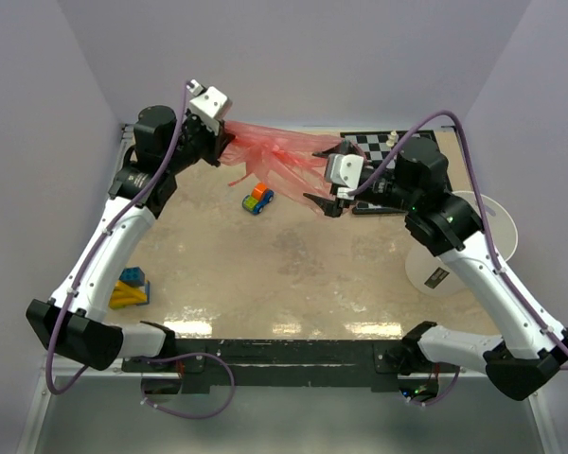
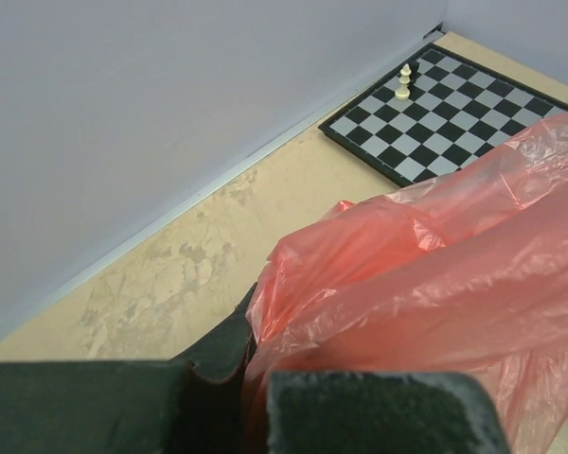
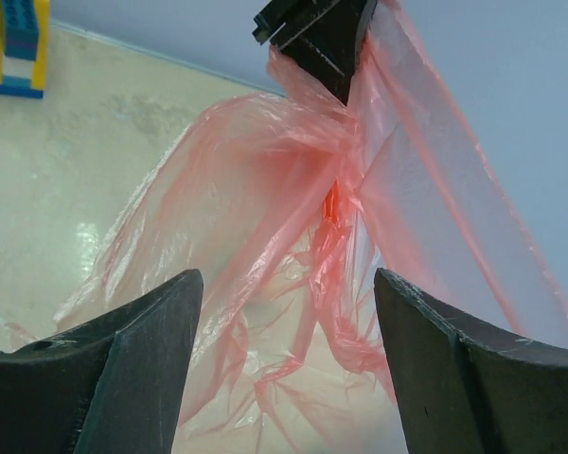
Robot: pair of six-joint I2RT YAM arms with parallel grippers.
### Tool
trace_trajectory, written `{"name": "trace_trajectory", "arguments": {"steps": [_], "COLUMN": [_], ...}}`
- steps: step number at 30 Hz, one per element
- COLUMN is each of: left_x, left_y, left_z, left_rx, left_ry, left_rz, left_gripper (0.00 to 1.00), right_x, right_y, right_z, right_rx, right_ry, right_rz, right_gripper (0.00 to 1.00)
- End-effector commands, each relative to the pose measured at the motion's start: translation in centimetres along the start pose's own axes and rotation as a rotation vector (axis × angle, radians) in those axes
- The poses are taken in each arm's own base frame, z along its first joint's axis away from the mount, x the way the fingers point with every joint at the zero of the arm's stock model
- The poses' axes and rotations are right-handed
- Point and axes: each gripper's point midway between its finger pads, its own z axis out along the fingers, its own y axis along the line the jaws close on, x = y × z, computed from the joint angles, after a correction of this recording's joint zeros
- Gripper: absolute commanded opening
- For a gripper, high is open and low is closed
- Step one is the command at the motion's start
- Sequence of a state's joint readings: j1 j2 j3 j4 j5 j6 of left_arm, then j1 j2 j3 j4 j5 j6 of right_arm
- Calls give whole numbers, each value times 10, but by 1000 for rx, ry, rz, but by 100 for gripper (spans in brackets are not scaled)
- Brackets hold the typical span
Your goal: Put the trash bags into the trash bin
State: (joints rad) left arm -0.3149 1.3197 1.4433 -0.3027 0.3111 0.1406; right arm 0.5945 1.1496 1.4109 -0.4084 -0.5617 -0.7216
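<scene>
The thin red-pink trash bag (image 1: 282, 159) hangs stretched above the back of the table. My left gripper (image 1: 223, 144) is shut on its left end; in the left wrist view the film (image 2: 435, 274) bunches out from between the closed fingers (image 2: 379, 416). At the bag's right end my right gripper (image 1: 328, 204) stands open. Its wrist view shows the crinkled bag (image 3: 284, 208) hanging between and beyond the spread fingertips (image 3: 161, 322), apart from both. The left gripper (image 3: 322, 38) pinches the bag's top there. At the right, the white trash bin (image 1: 488, 222) is partly hidden behind the right arm.
A small toy car (image 1: 257, 199) sits under the bag. Coloured building blocks (image 1: 131, 288) lie at the left front. A checkerboard (image 1: 374, 147) with a white chess piece (image 1: 392, 140) lies at the back right, against the wall.
</scene>
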Motion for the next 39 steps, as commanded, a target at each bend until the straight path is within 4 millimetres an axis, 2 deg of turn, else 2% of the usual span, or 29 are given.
{"name": "trace_trajectory", "arguments": {"steps": [1,5,8,10,13,14,16,17,22,25,27,28,32,36,38,39], "left_x": [-38,-53,-64,-68,-68,-68,-69,-69,-68,-69,-70,-68,-62,-64,-67,-69], "left_y": [-1,-8,-26,-40,-53,-54,-50,-46,-13,9,15,15,17,17,18,19], "left_z": [-16,-18,-22,-25,-27,-27,-27,-26,-23,-24,-24,-24,-21,-21,-23,-24], "left_rx": [-9,39,134,212,286,293,267,244,58,-55,-72,-72,-77,-80,-87,-91], "left_ry": [-109,-153,-195,-218,-217,-215,-213,-208,-187,-192,-198,-192,-180,-188,-195,-200], "left_rz": [-30,-20,-21,-29,-69,-75,-87,-84,-79,-63,-63,-62,-76,-107,-112,-114], "left_gripper": [0,0,0,0,0,0,0,0,0,0,0,0,0,0,0,0], "right_x": [-31,-44,-62,-60,-68,-80,-96,-101,-117,-134,-141,-143,-155,-145,-124,-107], "right_y": [-1,-12,-48,-51,-44,-42,-24,-22,-28,-40,-45,-49,-62,-67,-78,-89], "right_z": [-5,-1,-7,-2,26,34,46,48,33,7,-5,-9,-22,-24,-30,-33], "right_rx": [25,53,286,324,213,145,-30,-61,-46,51,95,119,182,230,345,439], "right_ry": [-128,-171,-266,-311,-388,-425,-469,-481,-461,-487,-499,-501,-515,-471,-396,-336], "right_rz": [96,184,213,182,243,272,304,327,284,250,256,262,245,251,229,248], "right_gripper": [78,78,79,79,79,77,74,73,75,84,96,99,99,99,99,99]}}
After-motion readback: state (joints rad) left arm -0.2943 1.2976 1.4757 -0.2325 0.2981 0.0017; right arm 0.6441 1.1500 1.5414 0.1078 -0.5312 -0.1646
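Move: Between the two hands hangs the red trash bag, still pinched at its left end by the left fingers. Its middle lies about 9 cm left, 6 cm ahead and 6 cm below the open right hand, and some 9 cm right, 6 cm back and 6 cm below the left hand. From the right hand, the toy car stands about 14 cm ahead and 12 cm left, 38 cm down, and the white bin 35 cm right, level, 28 cm lower. Rising about 17 cm in all, the empty right hand first climbs some 5 cm and reaches 8 cm left along the bag, then comes back right and slightly back while climbing away above it, fingers tipping up about 35 degrees and spreading fully. The left hand keeps its pinch, swings 3 cm back and right, then returns, ending 4 cm higher. ##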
